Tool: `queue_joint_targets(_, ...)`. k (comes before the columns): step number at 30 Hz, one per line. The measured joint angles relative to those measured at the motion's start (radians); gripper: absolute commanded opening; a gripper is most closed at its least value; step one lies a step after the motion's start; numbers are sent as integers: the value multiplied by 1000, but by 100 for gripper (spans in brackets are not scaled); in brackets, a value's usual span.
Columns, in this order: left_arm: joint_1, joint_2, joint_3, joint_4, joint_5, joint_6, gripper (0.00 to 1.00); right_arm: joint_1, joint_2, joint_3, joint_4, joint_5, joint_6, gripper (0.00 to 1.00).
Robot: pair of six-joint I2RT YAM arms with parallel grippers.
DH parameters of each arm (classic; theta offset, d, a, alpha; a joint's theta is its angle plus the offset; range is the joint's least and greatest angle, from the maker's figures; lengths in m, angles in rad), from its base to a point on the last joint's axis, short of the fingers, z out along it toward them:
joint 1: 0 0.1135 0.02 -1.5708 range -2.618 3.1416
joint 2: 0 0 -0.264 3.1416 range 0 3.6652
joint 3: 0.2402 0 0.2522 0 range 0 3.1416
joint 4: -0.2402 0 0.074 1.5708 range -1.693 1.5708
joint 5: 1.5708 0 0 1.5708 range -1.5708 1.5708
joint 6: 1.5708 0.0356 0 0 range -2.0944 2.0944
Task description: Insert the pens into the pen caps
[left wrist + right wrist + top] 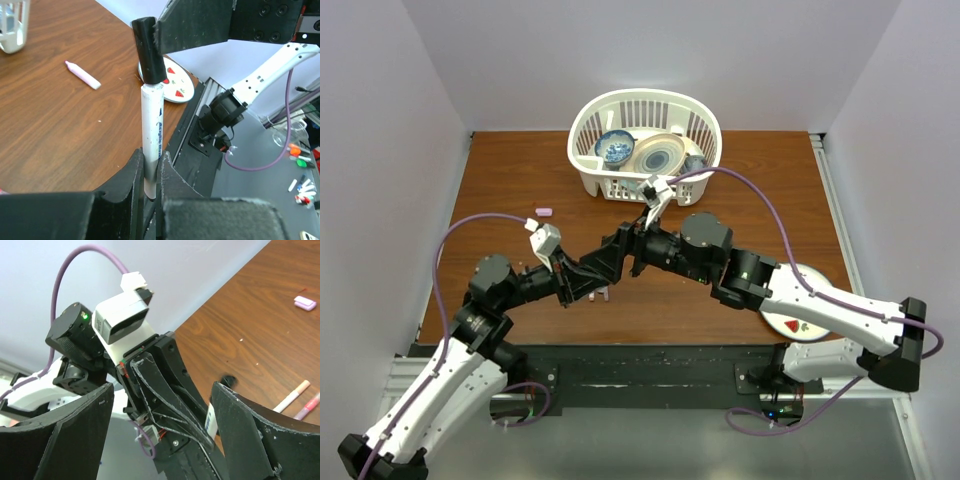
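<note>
My left gripper [150,156] is shut on a white pen [152,125] and holds it upright above the table. A black cap [149,50] sits on the pen's top end. My right gripper [162,387] is wide open, its fingers [250,440] on either side of the left gripper and pen [213,421]. One right finger [195,22] stands just beside the cap. In the top view both grippers [620,250] [638,250] meet at mid-table. A lilac-pink highlighter [82,75] lies on the table. A white pen with a red end [292,397] and a pink pen [310,406] lie side by side.
A small lilac cap [544,212] lies on the left of the table, also in the right wrist view [305,302]. A white basket [585,135] with bowls stands at the back. A white plate [810,275] with watermelon print sits at the right near edge.
</note>
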Motion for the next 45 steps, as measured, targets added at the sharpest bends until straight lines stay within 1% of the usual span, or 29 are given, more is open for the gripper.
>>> queue_joint_targets(3, -1, -2, 0, -4, 14, 2, 0, 0, 24, 15, -5, -21, -6, 74)
queue_joint_targets(7, -1, -11, 0, -11, 17, 7, 0, 1, 54, 32, -7, -23, -6, 69)
queue_joint_targets(12, -1, -13, 0, -13, 18, 7, 0, 1, 54, 32, -11, -17, -6, 68)
queue_joint_targets(20, -1, -16, 0, -11, 26, 8, 0, 0, 50, 64, -30, -14, -12, 70)
queue_joint_targets(25, -1, -17, 0, -11, 26, 8, 0, 0, 41, 102, -79, 54, -36, 69)
queue_joint_targets(32, -1, -27, 0, -11, 26, 8, 0, -1, 32, 115, -164, 164, -74, 61)
queue_joint_targets(45, -1, -28, 0, -1, 37, 8, 0, -2, 66, 115, -167, 170, -83, 48)
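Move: The white held pen's black cap lies about 4 cm ahead of the open right hand, 1 cm to its left and 2 cm below it. From the left hand, which already holds that pen cap-up, the cap is some 4 cm forward, 2 cm to the right and 5 cm up. Two pens lie on the table roughly 27 cm below the right hand and 9 cm ahead: the white pen 8 cm to its left, the pink pen 5 cm. Edging left about 1 cm and slightly down, the right hand pauses, then rises some 2 cm and shifts forward about 3 cm, with a little back to the right, to bring its fingers around the black cap. It turns about 10 degrees clockwise, tips its fingertips down and sinks again while the fingers narrow from wide to half open. The left keeps its grip on the pen, easing back about 1 cm. ##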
